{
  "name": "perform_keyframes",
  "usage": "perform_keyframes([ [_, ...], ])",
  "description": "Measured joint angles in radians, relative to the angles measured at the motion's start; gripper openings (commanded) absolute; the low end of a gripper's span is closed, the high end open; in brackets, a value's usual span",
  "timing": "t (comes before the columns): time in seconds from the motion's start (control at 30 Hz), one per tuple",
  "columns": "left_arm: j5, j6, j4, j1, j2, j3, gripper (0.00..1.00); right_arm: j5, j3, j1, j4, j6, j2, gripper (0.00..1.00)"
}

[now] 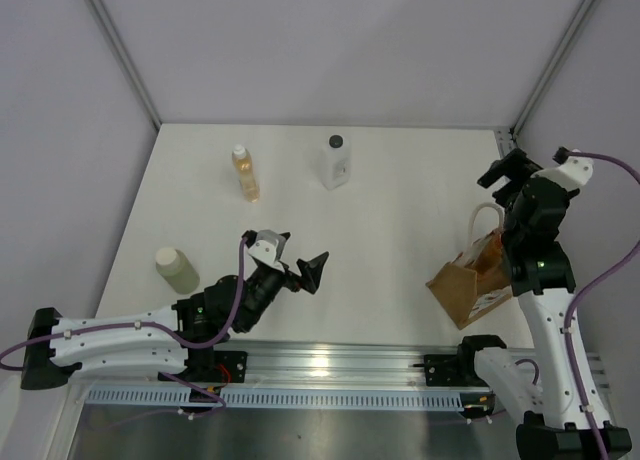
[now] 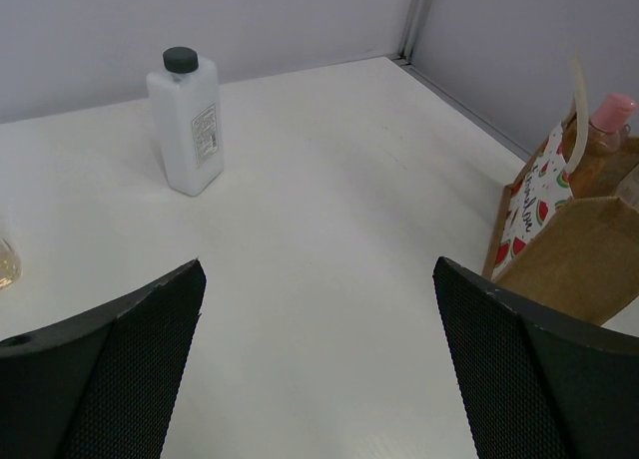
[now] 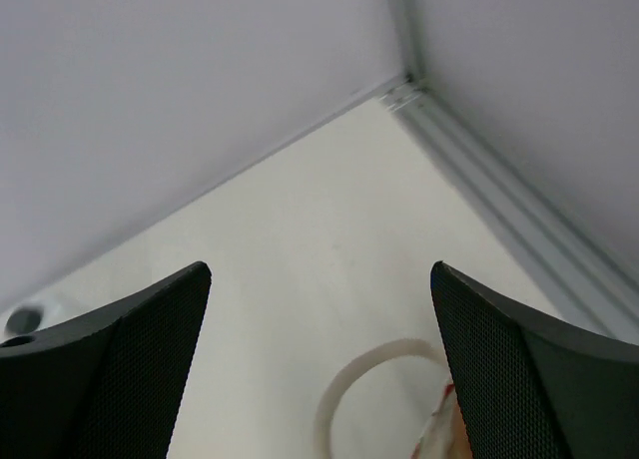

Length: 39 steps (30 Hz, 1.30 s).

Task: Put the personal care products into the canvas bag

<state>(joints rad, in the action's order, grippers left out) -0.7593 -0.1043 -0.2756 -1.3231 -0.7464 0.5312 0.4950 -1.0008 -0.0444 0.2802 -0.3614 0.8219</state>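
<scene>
A slim amber bottle (image 1: 244, 173) with a white cap and a white squarish bottle (image 1: 336, 162) (image 2: 187, 120) with a black cap stand at the back of the table. On the left stands a squat pale-green cylinder (image 1: 177, 270). The tan canvas bag (image 1: 470, 285) (image 2: 574, 244) is upright at the right, and an orange bottle with a pink cap (image 2: 607, 125) stands inside it. My left gripper (image 1: 297, 258) (image 2: 318, 269) hangs open and empty well above the table's middle. Raised above and behind the bag, my right gripper (image 1: 510, 170) (image 3: 319, 269) is open with nothing between its fingers; the bag's cream handle (image 3: 364, 389) loops below it.
Grey walls close the table at the back and both sides, with a metal corner post (image 1: 513, 132) at the back right. The arms' mounting rail (image 1: 320, 365) runs along the near edge. White tabletop (image 2: 329, 180) lies between the left gripper and the bag.
</scene>
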Motion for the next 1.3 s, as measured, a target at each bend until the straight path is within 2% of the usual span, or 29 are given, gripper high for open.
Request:
perform_keyframes([
  [0.1, -0.01, 0.0, -0.003, 0.0, -0.002, 0.0, 0.99, -0.13, -0.001, -0.067, 0.038, 0.021, 0.002, 0.96],
  [0.33, -0.023, 0.011, -0.021, 0.0, -0.035, 0.0, 0.99, -0.201, -0.007, -0.427, 0.011, 0.097, 0.011, 0.98],
  [0.43, -0.024, 0.011, -0.021, 0.0, -0.036, 0.0, 0.99, -0.134, -0.039, -0.561, -0.042, 0.112, 0.091, 0.99],
  [0.57, -0.033, 0.016, -0.024, 0.0, -0.011, -0.003, 0.99, 0.008, -0.086, -0.673, -0.16, 0.116, 0.256, 0.99],
  [0.67, -0.045, 0.02, -0.047, 0.0, 0.04, -0.028, 0.99, 0.05, -0.095, -0.687, -0.264, 0.135, 0.386, 0.99],
  [0.8, -0.047, 0.018, -0.058, 0.0, 0.077, -0.043, 0.99, -0.01, -0.116, -0.679, -0.385, 0.211, 0.534, 0.99],
  [1.1, -0.039, 0.013, -0.055, 0.0, 0.082, -0.044, 0.99, -0.191, -0.431, -0.622, -0.435, 0.35, 0.884, 0.99],
  [1.3, -0.037, -0.007, -0.053, 0.0, 0.114, -0.048, 0.99, -0.295, -0.472, -0.581, -0.443, 0.417, 1.02, 0.99],
])
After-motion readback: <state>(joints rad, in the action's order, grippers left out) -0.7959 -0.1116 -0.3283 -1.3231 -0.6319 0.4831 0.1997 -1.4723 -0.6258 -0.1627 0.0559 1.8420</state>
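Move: The white bottle with the black cap stands about 25 cm ahead of the empty, open right hand, 36 cm to its left and 25 cm below. The amber bottle is 22 cm left of the white one and 3 cm nearer the bases; the canvas bag sits about 8 cm back from the right hand, 1 cm to its right and 27 cm lower. From the left hand, the white bottle is some 37 cm ahead, 7 cm right and 17 cm below. Leaving the canvas bag, the right hand swings left almost level for about 20 cm, then arcs forward and left towards the white bottle, in all some 36 cm left and 18 cm forward, sinking about 10 cm, mostly late on. The wrist turns roughly 50 degrees counter-clockwise and rolls its left side down by about 25, the fingers staying wide open and ending just short of and above the bottle, while the left hand only shifts about 3 cm left and up. ##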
